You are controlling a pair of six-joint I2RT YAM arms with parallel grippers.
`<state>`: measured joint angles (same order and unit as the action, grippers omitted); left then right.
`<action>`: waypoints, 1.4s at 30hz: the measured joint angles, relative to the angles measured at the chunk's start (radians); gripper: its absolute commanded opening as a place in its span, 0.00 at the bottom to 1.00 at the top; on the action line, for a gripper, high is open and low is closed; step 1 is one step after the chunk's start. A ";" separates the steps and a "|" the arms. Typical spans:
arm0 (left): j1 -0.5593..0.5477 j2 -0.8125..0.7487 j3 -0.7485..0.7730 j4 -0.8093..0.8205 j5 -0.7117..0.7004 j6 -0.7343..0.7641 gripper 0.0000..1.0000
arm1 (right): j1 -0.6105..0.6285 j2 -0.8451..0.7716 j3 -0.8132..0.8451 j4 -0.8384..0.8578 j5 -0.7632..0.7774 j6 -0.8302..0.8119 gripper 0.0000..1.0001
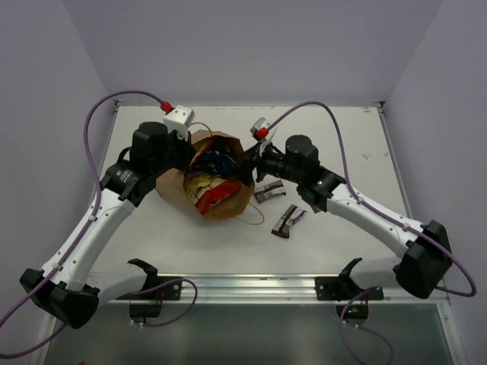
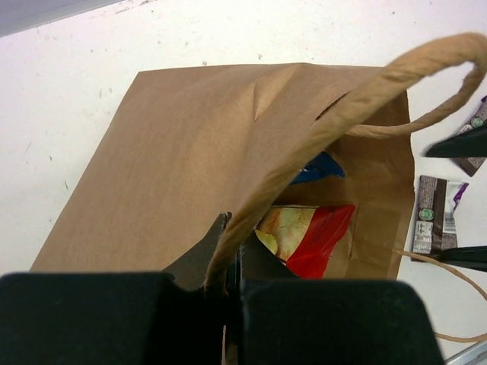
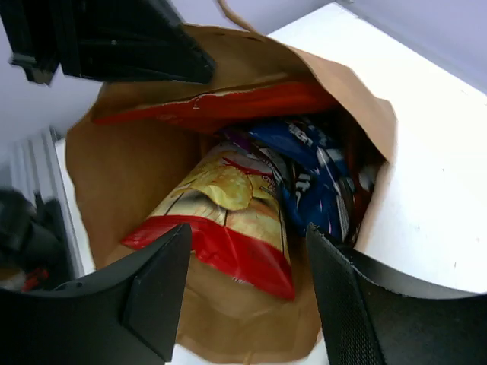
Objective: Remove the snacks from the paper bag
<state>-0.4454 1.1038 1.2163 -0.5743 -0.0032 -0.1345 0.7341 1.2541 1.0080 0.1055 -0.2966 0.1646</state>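
The brown paper bag [image 1: 173, 185] lies tilted at the table's middle, its mouth held open. My left gripper [image 1: 188, 150] is shut on the bag's rim at the twine handle [image 2: 346, 103]; it shows in the left wrist view [image 2: 230, 262]. My right gripper [image 3: 247, 255] is open at the bag's mouth, its jaws on either side of a cream-and-red chip bag [image 3: 228, 217]. A blue chip bag [image 3: 319, 179] and a red bag [image 3: 221, 106] lie beside it inside. Two brown candy bars [image 1: 268, 192] [image 1: 287, 221] lie on the table right of the bag.
The left gripper's black fingers [image 3: 114, 38] hold the bag's far rim in the right wrist view. The bag's second twine handle [image 1: 255, 217] loops onto the table near the candy bars. A metal rail [image 1: 243, 285] runs along the near edge.
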 measured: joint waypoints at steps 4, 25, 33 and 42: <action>0.000 0.007 0.006 -0.012 0.016 0.000 0.00 | 0.012 0.187 0.108 0.024 -0.114 -0.166 0.64; 0.007 0.013 0.015 -0.047 0.076 0.000 0.00 | 0.046 0.598 0.252 0.196 -0.095 -0.303 0.60; 0.008 0.013 0.016 -0.059 0.084 -0.001 0.00 | 0.046 0.634 0.261 0.257 -0.080 -0.275 0.32; 0.011 0.005 0.013 -0.061 0.085 -0.003 0.00 | 0.047 0.630 0.252 0.260 -0.141 -0.232 0.00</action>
<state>-0.4339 1.1088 1.2293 -0.6357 0.0822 -0.1371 0.7807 1.8843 1.2602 0.3653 -0.4374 -0.0673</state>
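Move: The blue packet in the tilted paper bag lies about 8 cm left of the right hand, 6 cm ahead and 12 cm below. The yellow-red chip bag beside it is also some 9 cm left, but 1 cm back and 14 cm down. One chocolate bar lies on the table 3 cm ahead and 9 cm to the right, 28 cm below. From the left hand, the blue packet is roughly 4 cm right, 3 cm ahead and 12 cm down. The right fingertips shut at the near edge of the blue packet and seem to pinch its wrapper, after the open hand has swept left and down through the bag's mouth, about 12 cm down and 11 cm left, then pushed some 7 cm forward. The left hand keeps its grip on the bag's rim, easing about 1 cm back and slightly down. ##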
